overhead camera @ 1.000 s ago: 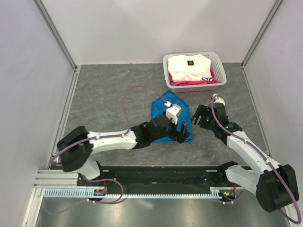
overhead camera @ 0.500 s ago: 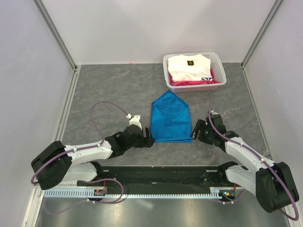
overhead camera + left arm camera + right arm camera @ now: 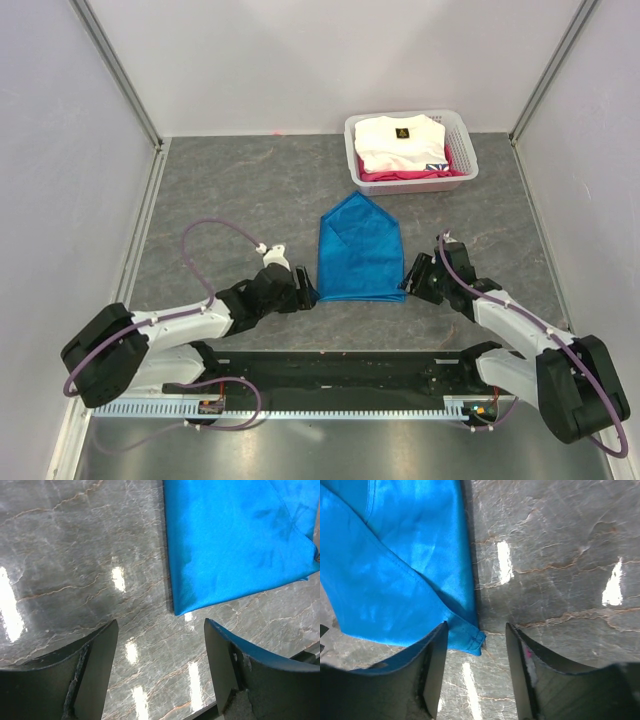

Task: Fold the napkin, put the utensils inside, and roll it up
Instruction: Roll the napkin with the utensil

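The napkin (image 3: 360, 250) lies flat on the grey table, bright blue and folded, with a pointed far end and a straight near edge. My left gripper (image 3: 308, 293) sits low at its near left corner, open; in the left wrist view the napkin (image 3: 235, 545) ends just ahead of my left gripper (image 3: 160, 630), with only bare table between the fingers. My right gripper (image 3: 410, 283) is at the near right corner, open. In the right wrist view the hemmed corner of the napkin (image 3: 395, 570) lies between the fingers of my right gripper (image 3: 476, 627), unclamped. The utensils are out of view.
A white basket (image 3: 410, 184) holding folded white and pink clothes stands at the back right. Pale walls with metal posts close the table in on the left, back and right. Both arm bases sit along the near edge.
My left arm has drawn back from over the napkin to its near left corner. The right arm has slid nearer, to the near right corner. Both grippers' jaws have narrowed.
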Tool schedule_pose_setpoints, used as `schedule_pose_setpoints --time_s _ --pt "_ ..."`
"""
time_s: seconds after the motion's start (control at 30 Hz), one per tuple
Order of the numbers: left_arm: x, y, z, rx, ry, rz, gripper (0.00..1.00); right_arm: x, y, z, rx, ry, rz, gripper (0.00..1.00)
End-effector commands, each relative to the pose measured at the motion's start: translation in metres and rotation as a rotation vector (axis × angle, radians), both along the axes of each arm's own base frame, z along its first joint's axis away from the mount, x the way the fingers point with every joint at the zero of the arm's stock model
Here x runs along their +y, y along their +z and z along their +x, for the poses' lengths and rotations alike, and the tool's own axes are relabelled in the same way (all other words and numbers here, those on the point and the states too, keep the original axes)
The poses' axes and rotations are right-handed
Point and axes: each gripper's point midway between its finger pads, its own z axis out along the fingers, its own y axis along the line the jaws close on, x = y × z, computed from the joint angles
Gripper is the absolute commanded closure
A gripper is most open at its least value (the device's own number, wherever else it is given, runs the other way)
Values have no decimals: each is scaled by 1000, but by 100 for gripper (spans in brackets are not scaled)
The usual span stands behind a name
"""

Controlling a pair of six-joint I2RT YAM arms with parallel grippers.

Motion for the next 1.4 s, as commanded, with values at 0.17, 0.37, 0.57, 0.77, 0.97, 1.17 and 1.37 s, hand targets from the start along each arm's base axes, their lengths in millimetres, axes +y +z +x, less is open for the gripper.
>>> schedule_pose_setpoints --time_s 0.17,0.37,0.57,0.77,0.97,1.17,1.37 --pt "3 4 -1 19 49 -41 26 11 -15 -16 65 43 18 57" --pt "8 -1 -6 54 64 -28 28 9 -19 -20 78 41 2 79" --pt "16 -21 -11 114 98 25 30 9 -19 -21 77 41 0 94" --pt "12 -28 -9 124 108 15 37 8 -20 -21 75 39 -5 96" --pt "2 -31 -5 128 103 -15 42 9 -18 -20 68 41 -6 96" --pt "-3 -49 -5 169 96 11 46 9 -17 -19 63 41 -3 96" --pt "7 -65 -9 200 127 64 52 10 -17 -20 61 41 0 96"
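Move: The napkin's near right corner lies almost between my right fingertips, about 1 cm back, 1 cm left and 1 cm below. Its near left corner sits some 2 cm ahead of my left hand, 3 cm to the right and 2 cm below. That left corner is roughly 21 cm to the left of my right hand and level with it; the basket stands about 35 cm straight ahead of my right hand. I ease my right hand about a centimetre back, left and down and shut its fingers right up, pinching the napkin's near right corner, then hold still there. My left hand edges slightly back and left, sinks about 1 cm, then slides some 4 cm right and a little forward to the near left corner, fingers half closing around it but not yet shut. ##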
